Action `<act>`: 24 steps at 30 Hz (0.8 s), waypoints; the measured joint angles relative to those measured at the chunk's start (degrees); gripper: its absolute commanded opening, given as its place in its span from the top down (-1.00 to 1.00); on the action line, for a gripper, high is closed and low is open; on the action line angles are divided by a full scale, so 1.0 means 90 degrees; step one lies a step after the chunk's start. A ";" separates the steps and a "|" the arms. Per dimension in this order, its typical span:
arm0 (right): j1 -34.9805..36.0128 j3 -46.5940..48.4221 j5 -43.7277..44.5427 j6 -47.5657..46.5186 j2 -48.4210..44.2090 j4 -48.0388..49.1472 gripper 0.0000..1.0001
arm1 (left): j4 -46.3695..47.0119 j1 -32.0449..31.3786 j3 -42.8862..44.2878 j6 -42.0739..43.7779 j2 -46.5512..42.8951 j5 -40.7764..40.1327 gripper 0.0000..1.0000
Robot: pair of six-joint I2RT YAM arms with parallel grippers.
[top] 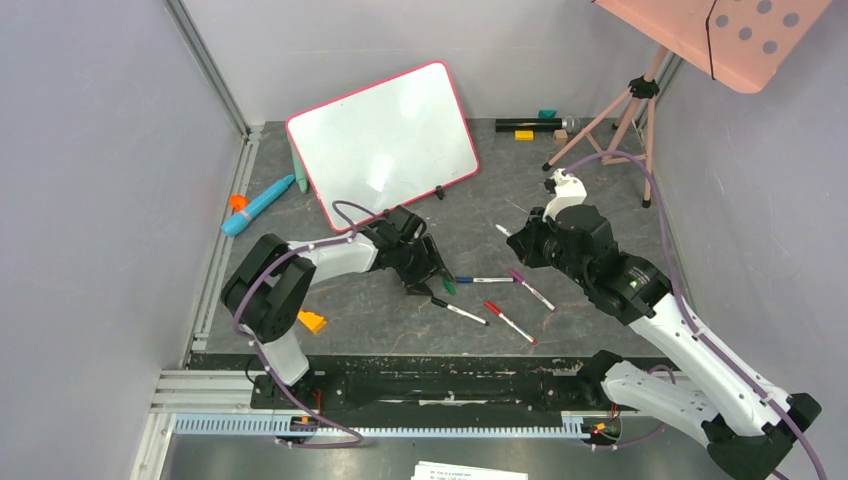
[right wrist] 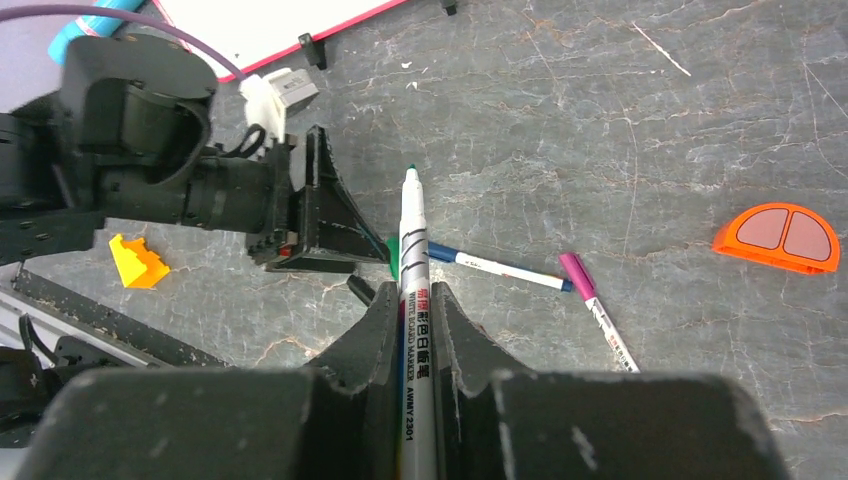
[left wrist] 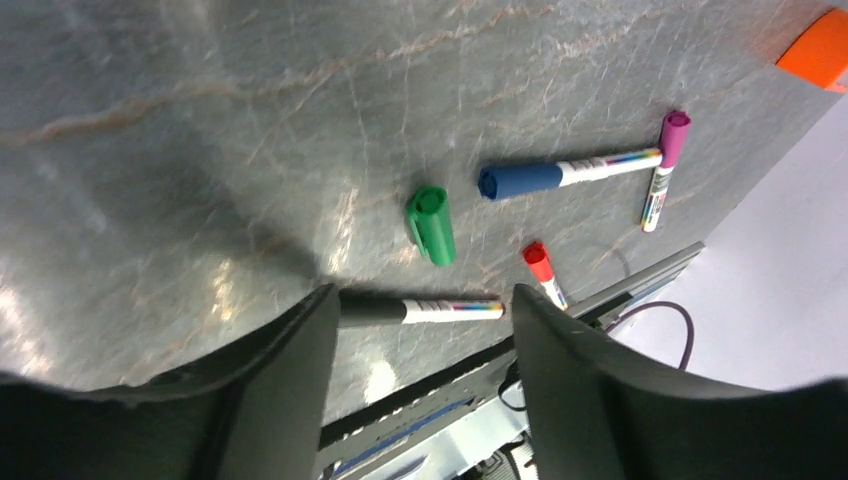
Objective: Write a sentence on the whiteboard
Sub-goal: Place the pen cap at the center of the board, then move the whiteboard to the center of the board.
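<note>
The whiteboard (top: 385, 140), white with a pink-red rim, leans at the back centre; its corner (right wrist: 270, 25) also shows in the right wrist view. Its face looks blank, and no sentence is in view. My right gripper (top: 520, 240) (right wrist: 413, 300) is shut on an uncapped whiteboard marker (right wrist: 413, 250), whose green tip points out ahead over the table. My left gripper (top: 428, 275) (left wrist: 420, 300) hangs open just above the table with a black-capped marker lying between its fingers. A loose green cap (left wrist: 431, 225) lies a little beyond its tips.
Loose markers lie on the grey table: a black-capped one (left wrist: 420, 311), blue (left wrist: 560, 175), purple (left wrist: 665, 165) and red (left wrist: 543, 272). An orange half-round piece (right wrist: 777, 236) and a yellow block (top: 311, 321) lie nearby. A pink tripod (top: 625, 115) holds a dotted panel (top: 740, 30) at the back right.
</note>
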 measured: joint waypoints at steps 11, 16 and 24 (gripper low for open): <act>0.0002 0.0291 -0.0063 -0.0313 0.0792 -0.0056 1.00 | -0.1579 0.0005 0.0141 0.0882 -0.2310 -0.0843 -0.99; -0.0005 0.0396 -0.0012 -0.0301 0.0867 -0.0070 1.00 | -0.2103 0.0051 0.0092 0.1377 -0.3521 -0.1481 -0.99; -0.0046 0.0539 -0.0039 -0.0311 0.1098 -0.0066 1.00 | -0.2433 0.0124 -0.0882 0.2016 -0.5722 -0.2523 -0.99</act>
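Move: The green pen cap already lies free on the table at my left fingertips, about 2 cm to the right of my left hand, 1 cm back and 2 cm below. From this hand, the black pen's middle is roughly 6 cm back and 5 cm right; the blue pen's is level ahead-wise, some 11 cm right. The whiteboard's middle is about 30 cm ahead and 12 cm left. From my right hand, the cap is about 1 cm ahead, 11 cm left and 24 cm below. I lift my left hand off the spot where the green cap lies, opening the already parted fingers to full width, first mostly up, then swinging left: about 15 cm up and 13 cm left in all, with a slight draw back, tilting the fingers some 35 degrees from down towards forward. My right hand keeps hold of the uncapped green pen and drifts roughly 3 cm forward, left and down. ##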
